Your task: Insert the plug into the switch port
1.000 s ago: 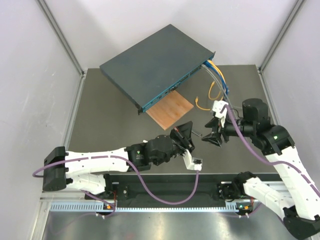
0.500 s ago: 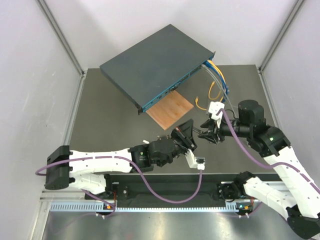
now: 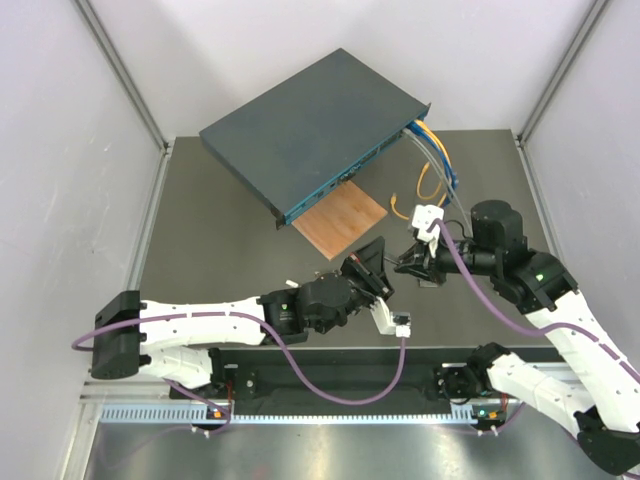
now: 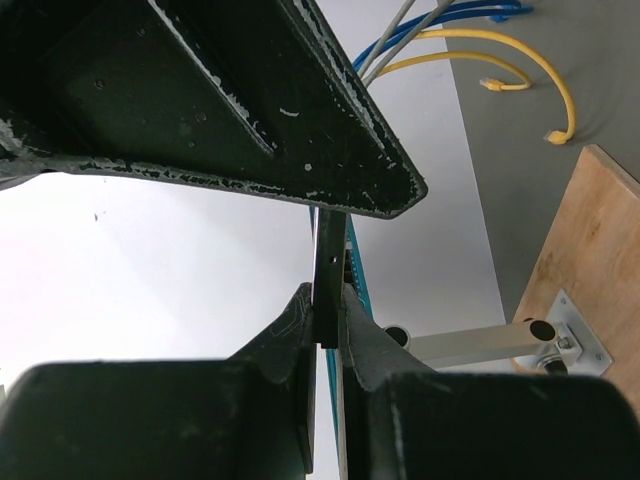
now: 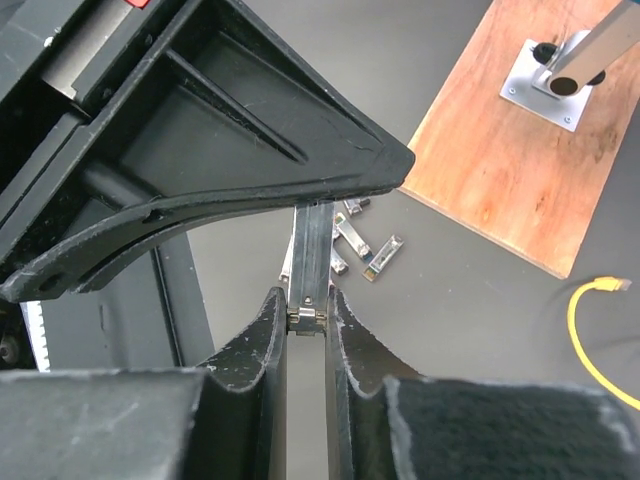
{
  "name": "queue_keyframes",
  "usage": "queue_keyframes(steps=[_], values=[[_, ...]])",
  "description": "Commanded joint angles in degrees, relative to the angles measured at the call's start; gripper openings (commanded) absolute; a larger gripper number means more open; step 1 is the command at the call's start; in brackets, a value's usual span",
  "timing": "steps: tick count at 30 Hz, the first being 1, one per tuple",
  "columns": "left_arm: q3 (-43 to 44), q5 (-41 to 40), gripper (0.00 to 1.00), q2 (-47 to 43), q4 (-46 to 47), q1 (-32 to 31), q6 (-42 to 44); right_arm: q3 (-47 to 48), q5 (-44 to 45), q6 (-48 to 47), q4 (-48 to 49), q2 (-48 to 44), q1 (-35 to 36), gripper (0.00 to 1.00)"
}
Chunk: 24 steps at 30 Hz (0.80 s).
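The switch [image 3: 300, 130] is a flat dark blue-grey box at the back of the mat, its teal front face [image 3: 335, 183] towards the arms. A slim silver plug [image 5: 312, 255] hangs in the air between both grippers. My left gripper [image 4: 328, 300] is shut on one end of it, where the plug [image 4: 328, 262] shows as a thin dark bar. At the other end my right gripper [image 5: 309, 305] is shut on the latch. In the top view the left gripper [image 3: 375, 265] and the right gripper [image 3: 408, 262] meet tip to tip in front of the switch.
A thin brown board [image 3: 340, 220] with a metal bracket [image 5: 545, 75] lies just in front of the switch. Several loose plugs [image 5: 360, 240] lie on the dark mat. Blue, grey and yellow cables [image 3: 432, 160] trail from the switch's right end. Grey walls stand on both sides.
My right gripper has moved left up to the left gripper and has shut on the free end of the plug. The left gripper has kept its grip and barely shifted.
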Motion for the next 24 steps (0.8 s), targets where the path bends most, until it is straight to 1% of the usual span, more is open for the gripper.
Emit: queue_keyframes(steps=[1,2,3,4,6,7,8,9,10,11,13,15,16,17,18,19,20,21,22,23,24], values=[[2.6,1.5,0.0,0.2,1.2,-1.0,-0.7,1.3,1.3,-1.3,4.0,0.0,0.9,0.0],[2.6,1.4,0.03,0.2,1.1,-1.1,-1.0,1.2,1.3,-1.3,4.0,0.0,0.9,0.0],[2.6,1.2,0.17,0.1,1.0,-1.1,-1.2,1.2,1.4,-1.3,4.0,-0.1,0.9,0.0],[2.7,1.0,0.25,0.2,0.8,-1.1,-1.6,1.0,1.5,-0.8,4.3,-0.4,0.9,0.0],[2.6,0.5,0.37,-0.4,-0.2,-1.1,-2.1,0.7,2.0,-0.2,4.4,-0.6,0.8,0.0],[2.5,0.0,0.49,-0.6,-0.6,-1.0,-2.4,0.6,2.2,-0.1,4.4,-0.7,0.8,0.0],[2.5,-0.2,0.55,-1.0,-1.1,-1.0,-3.7,0.2,2.7,0.2,4.7,-1.2,0.8,0.0],[2.7,-0.3,0.58,-1.9,-2.2,-1.0,-4.5,0.1,2.8,0.4,4.9,-1.6,0.6,0.0],[2.9,-0.9,0.73,-2.4,-3.7,-1.0,-5.2,-0.2,2.9,0.7,5.4,-1.8,0.4,0.0],[2.9,-1.0,0.78,-2.8,-4.9,-1.1,-6.7,-0.7,3.4,1.1,6.0,-2.6,0.3,0.0],[3.6,-1.6,0.83,-4.3,-6.4,-1.0,-9.0,-1.2,4.0,1.7,6.5,-2.9,-0.2,0.0],[6.2,-2.4,0.86,-5.5,-10.6,-0.8,-15.2,-1.6,5.0,3.0,6.8,-2.8,-1.3,0.0],[7.6,-2.3,0.87,-5.8,-12.4,-0.6,-21.0,-1.8,5.4,4.2,7.1,-2.7,-1.8,0.0],[10.8,-1.8,0.89,-6.2,-14.7,-0.3,-24.4,-2.0,5.8,4.9,7.3,-2.5,-3.4,0.0],[12.6,-1.0,0.9,-6.6,-19.7,1.0,-27.8,-2.0,6.1,5.5,8.0,-2.4,-4.2,0.0],[14.3,0.3,0.91,-7.0,-22.1,1.9,-35.1,-1.9,6.2,6.6,8.2,-2.0,-5.1,0.0],[17.7,4.0,0.93,-7.3,-24.0,2.9,-38.9,-1.3,6.1,6.9,8.2,-1.1,-7.0,0.0],[19.2,5.8,0.94,-7.8,-27.2,5.5,-42.8,-1.2,6.0,7.4,8.5,-0.5,-8.1,0.0],[20.8,7.8,0.94,-8.0,-28.1,7.0,-51.0,-0.9,5.8,8.1,8.8,0.5,-9.4,0.0],[23.7,9.8,0.95,-8.1,-28.9,8.6,-55.3,-0.3,5.0,8.5,8.9,1.1,-10.5,0.0],[25.3,13.8,0.96,-7.8,-30.2,10.4,-59.6,0.1,4.9,9.0,9.1,1.9,-12.8,0.0]])
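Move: Between the two hands the plug is already gripped by both, its middle some 1 cm ahead and 2 cm right of the left hand, about 1 cm ahead, 2 cm left and 1 cm below the right. From the right hand, the switch port lies roughly 17 cm ahead, 9 cm left and slightly lower; on the table about 26 cm below are the wooden board, 21 cm ahead and 10 cm left, and the loose plugs, 6 cm ahead and 10 cm left. Opening wide, the left fingers let go of the plug and the hand backs off barely a centimetre, then climbs about 7 cm and swings some 4 cm left, rolling roughly 40 degrees about its own pointing line. The right fingers keep their pinch on the plug's end and carry it forward about 5 cm and 3 cm to the right, away from the left hand, turning some 15 degrees clockwise. ##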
